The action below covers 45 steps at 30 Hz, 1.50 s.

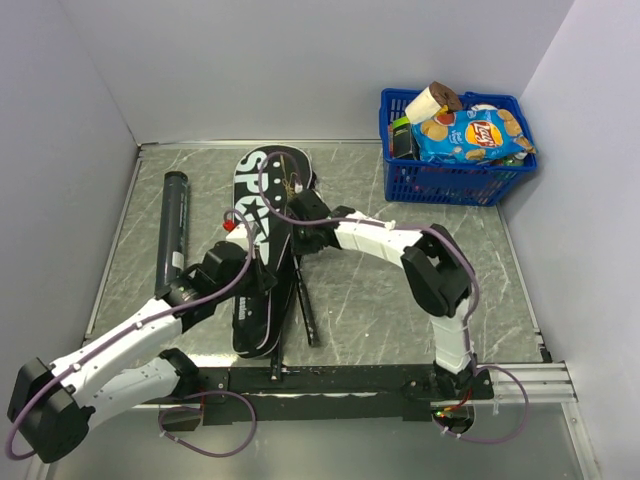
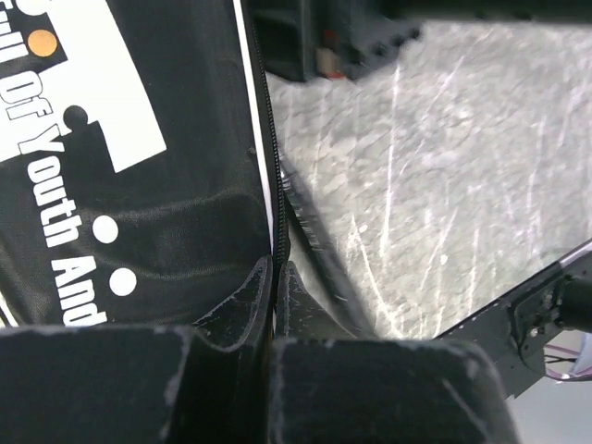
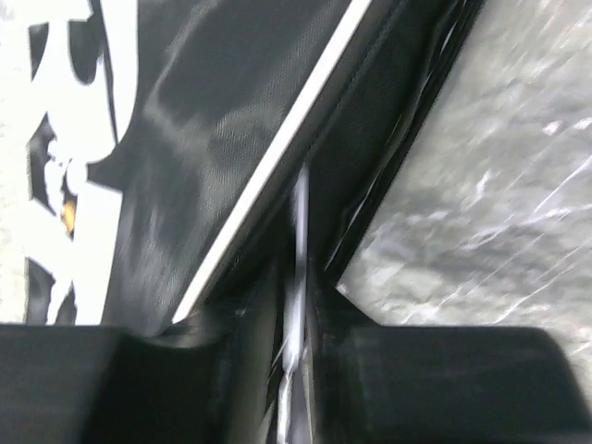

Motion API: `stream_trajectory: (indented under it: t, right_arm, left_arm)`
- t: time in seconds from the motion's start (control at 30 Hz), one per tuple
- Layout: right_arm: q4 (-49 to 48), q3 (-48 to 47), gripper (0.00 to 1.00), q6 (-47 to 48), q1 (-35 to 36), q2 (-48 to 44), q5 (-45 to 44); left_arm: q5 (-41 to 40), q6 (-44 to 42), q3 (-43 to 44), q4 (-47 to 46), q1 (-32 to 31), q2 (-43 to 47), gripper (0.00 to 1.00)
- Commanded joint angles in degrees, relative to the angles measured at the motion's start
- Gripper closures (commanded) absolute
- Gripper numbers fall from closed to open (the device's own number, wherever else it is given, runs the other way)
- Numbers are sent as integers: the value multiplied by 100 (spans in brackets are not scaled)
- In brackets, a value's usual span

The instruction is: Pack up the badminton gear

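Observation:
The black "SPORT" cover (image 1: 262,215) lies lengthwise in the middle of the table. A black racket handle (image 1: 305,312) sticks out along its right side, and the racket heads are hidden. My left gripper (image 1: 262,278) is shut on the cover's zipper edge (image 2: 274,217), with the handle (image 2: 313,233) just to the right of its fingers. My right gripper (image 1: 300,238) is at the cover's right edge. In the right wrist view it (image 3: 298,277) is partly open around a thin silver strip (image 3: 301,208) beside the cover (image 3: 185,139). The black tube (image 1: 172,228) lies to the left. No shuttlecocks show.
A blue basket (image 1: 440,180) of snack packets stands at the back right corner. Grey walls close in the table on the left, back and right. The black mounting rail (image 1: 340,378) runs along the near edge.

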<state>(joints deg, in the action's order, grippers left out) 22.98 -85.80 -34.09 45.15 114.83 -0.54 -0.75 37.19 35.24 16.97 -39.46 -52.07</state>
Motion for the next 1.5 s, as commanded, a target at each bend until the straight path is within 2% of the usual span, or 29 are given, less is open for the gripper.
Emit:
stream_trajectory:
  t: [0.0,0.1,0.33,0.57,0.8,1.07,1.47]
  right_arm:
    - [-505,703,57,-28,65,-838,361]
    - [-637,1441,51,-10,65,-1488,563]
    - [-330,3171,49,350,65,-3393,853]
    - [-470,4518,48,-168,310,-4424,1433]
    - [-1208,5038,47,-774,925,-4320,1469]
    - [-1823,5126,45,-1003,1067,-3775,1530]
    - [-1955,4933,45,-1074,1251,-3045,1328]
  left_arm:
    - [137,34,79,-466,-26,-259,99]
    - [119,-27,140,-616,-26,-523,99]
    - [93,-150,316,-748,-35,-865,99]
    - [93,-168,422,-721,-26,-831,99]
    - [84,-116,352,-765,-26,-813,99]
    - [93,-98,325,-625,-26,-673,99]
    - [93,-116,352,-493,-26,-523,99]
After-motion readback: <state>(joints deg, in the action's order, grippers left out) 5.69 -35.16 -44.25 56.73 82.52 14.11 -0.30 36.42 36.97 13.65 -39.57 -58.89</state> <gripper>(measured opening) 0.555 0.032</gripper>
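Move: The badminton racket's grip, its shaft already in the bag's side, lies with its middle about 16 cm back and 3 cm right of the right hand, roughly 5 cm lower. The bag's middle is some 7 cm left of that hand, level fore and aft; the other racket's handle is about 29 cm back and 5 cm left. From the left hand, pinching the bag's edge, the first grip is roughly 6 cm back and 9 cm right, 6 cm lower. Left still pinching the bag, right opens wider and swings roughly 22 cm back, rightward, to the grip's butt. ##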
